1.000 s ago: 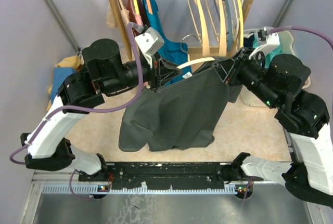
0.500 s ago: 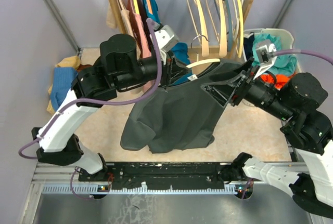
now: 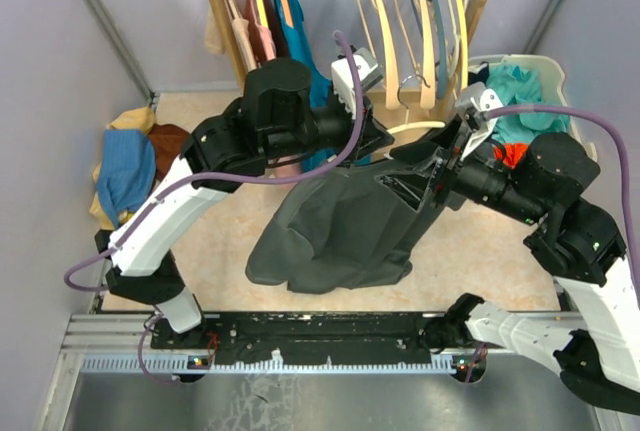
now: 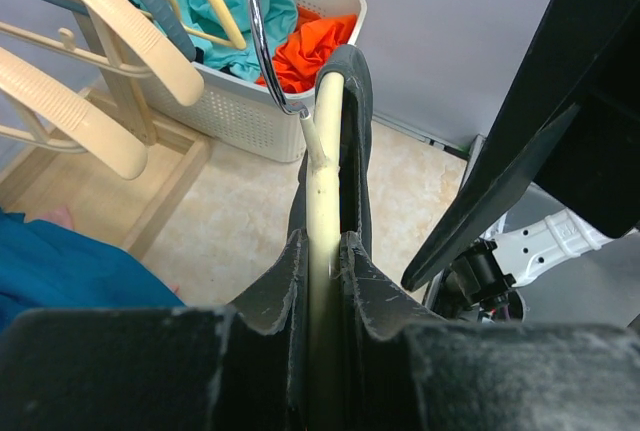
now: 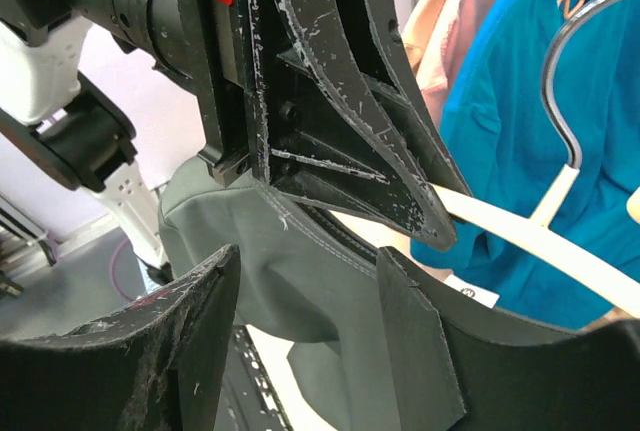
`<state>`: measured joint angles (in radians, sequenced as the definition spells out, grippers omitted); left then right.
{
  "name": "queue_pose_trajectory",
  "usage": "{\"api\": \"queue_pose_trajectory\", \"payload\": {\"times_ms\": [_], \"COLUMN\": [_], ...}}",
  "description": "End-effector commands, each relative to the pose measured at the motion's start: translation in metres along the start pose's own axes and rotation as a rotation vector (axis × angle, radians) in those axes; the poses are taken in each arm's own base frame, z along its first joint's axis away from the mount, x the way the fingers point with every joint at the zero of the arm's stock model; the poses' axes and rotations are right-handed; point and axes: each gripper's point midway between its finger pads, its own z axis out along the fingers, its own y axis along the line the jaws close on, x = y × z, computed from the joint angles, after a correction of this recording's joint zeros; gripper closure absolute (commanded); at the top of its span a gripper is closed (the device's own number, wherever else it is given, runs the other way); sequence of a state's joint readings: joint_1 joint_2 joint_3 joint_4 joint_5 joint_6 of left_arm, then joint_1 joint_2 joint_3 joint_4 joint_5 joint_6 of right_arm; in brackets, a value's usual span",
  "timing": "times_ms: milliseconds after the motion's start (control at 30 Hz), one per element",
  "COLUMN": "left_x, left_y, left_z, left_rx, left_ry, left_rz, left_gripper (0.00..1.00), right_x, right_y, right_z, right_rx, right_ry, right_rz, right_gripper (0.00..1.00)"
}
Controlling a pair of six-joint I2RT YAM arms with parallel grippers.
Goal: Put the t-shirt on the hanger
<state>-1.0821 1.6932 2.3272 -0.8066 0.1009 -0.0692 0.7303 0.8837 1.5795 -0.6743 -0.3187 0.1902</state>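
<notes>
The dark grey t-shirt [image 3: 340,231] hangs off the pale wooden hanger [image 3: 418,128] above the floor. In the left wrist view my left gripper [image 4: 322,251] is shut on the hanger's bar [image 4: 325,161]. The silver hook [image 4: 260,41] rises just beyond it, and shirt cloth [image 4: 352,81] drapes over the hanger's far end. From above, the left gripper [image 3: 385,141] sits at the shirt's collar. My right gripper [image 3: 415,183] is open beside the shirt's right shoulder. In its own view the right gripper [image 5: 310,341] holds nothing; grey shirt cloth [image 5: 290,281] lies just beyond its fingers.
A wooden rack [image 3: 480,11] at the back carries several empty hangers [image 3: 400,21] plus teal [image 3: 300,31] and pink garments. A white basket [image 3: 555,71] of teal and orange clothes stands at the back right. A pile of clothes [image 3: 125,166] lies at the left wall.
My right gripper opened and let go of the shirt's shoulder, then drew back a little. The left arm carried the hanger and shirt to the right.
</notes>
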Motion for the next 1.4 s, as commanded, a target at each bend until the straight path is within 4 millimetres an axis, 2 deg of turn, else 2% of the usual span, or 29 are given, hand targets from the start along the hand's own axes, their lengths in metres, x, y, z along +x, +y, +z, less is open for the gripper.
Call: {"api": "queue_pose_trajectory", "payload": {"times_ms": [0, 533, 633, 767, 933, 1367], "left_x": [-0.034, -0.04, -0.039, -0.039, -0.038, -0.035], "left_y": [-0.011, -0.018, -0.018, -0.018, -0.017, -0.016], "left_z": [-0.003, 0.005, 0.005, 0.003, 0.0, -0.002], "left_rx": [0.043, 0.086, 0.085, 0.084, 0.079, 0.072], "left_ry": [-0.113, -0.14, -0.136, -0.136, -0.138, -0.137], "left_rz": [-0.023, -0.067, -0.066, -0.063, -0.062, -0.064], "left_gripper": [1.0, 1.0, 1.0, 1.0, 1.0, 1.0], "right_x": [0.004, 0.037, 0.039, 0.038, 0.029, 0.003], "right_y": [-0.007, -0.004, -0.001, 0.002, 0.001, -0.006], "right_z": [0.005, 0.034, 0.039, 0.042, 0.04, 0.021], "right_rx": [0.02, 0.04, 0.048, 0.051, 0.068, 0.128], "right_ry": [0.012, 0.107, 0.116, 0.113, 0.079, -0.052], "right_rz": [-0.064, -0.141, -0.158, -0.167, -0.165, -0.134], "right_gripper": [0.43, 0.44, 0.53, 0.79, 0.98, 1.0]}}
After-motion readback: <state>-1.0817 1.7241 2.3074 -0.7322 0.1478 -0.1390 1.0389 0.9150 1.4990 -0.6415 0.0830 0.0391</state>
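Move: Some 5 cm to the left of the open right hand, 5 cm below it and about 1 cm ahead lies the t-shirt's neckline edge. The left fingers gripping the hanger are roughly 5 cm ahead of the right hand, level sideways and about 1 cm higher; the hanger's neck is about 6 cm ahead and 2 cm right, also about 1 cm higher. From the left hand, that neckline edge is about 4 cm back, 5 cm left and 6 cm below. Sinking about 5 cm while sliding some 4 cm left, the open right hand goes in under the left gripper to the t-shirt's neckline, its fingertips tipping down a little over 10 degrees. There it shuts on the cloth edge, then draws back about 2 cm right and 2 cm up. The left hand keeps its grip on the hanger and eases about 2 cm right. ##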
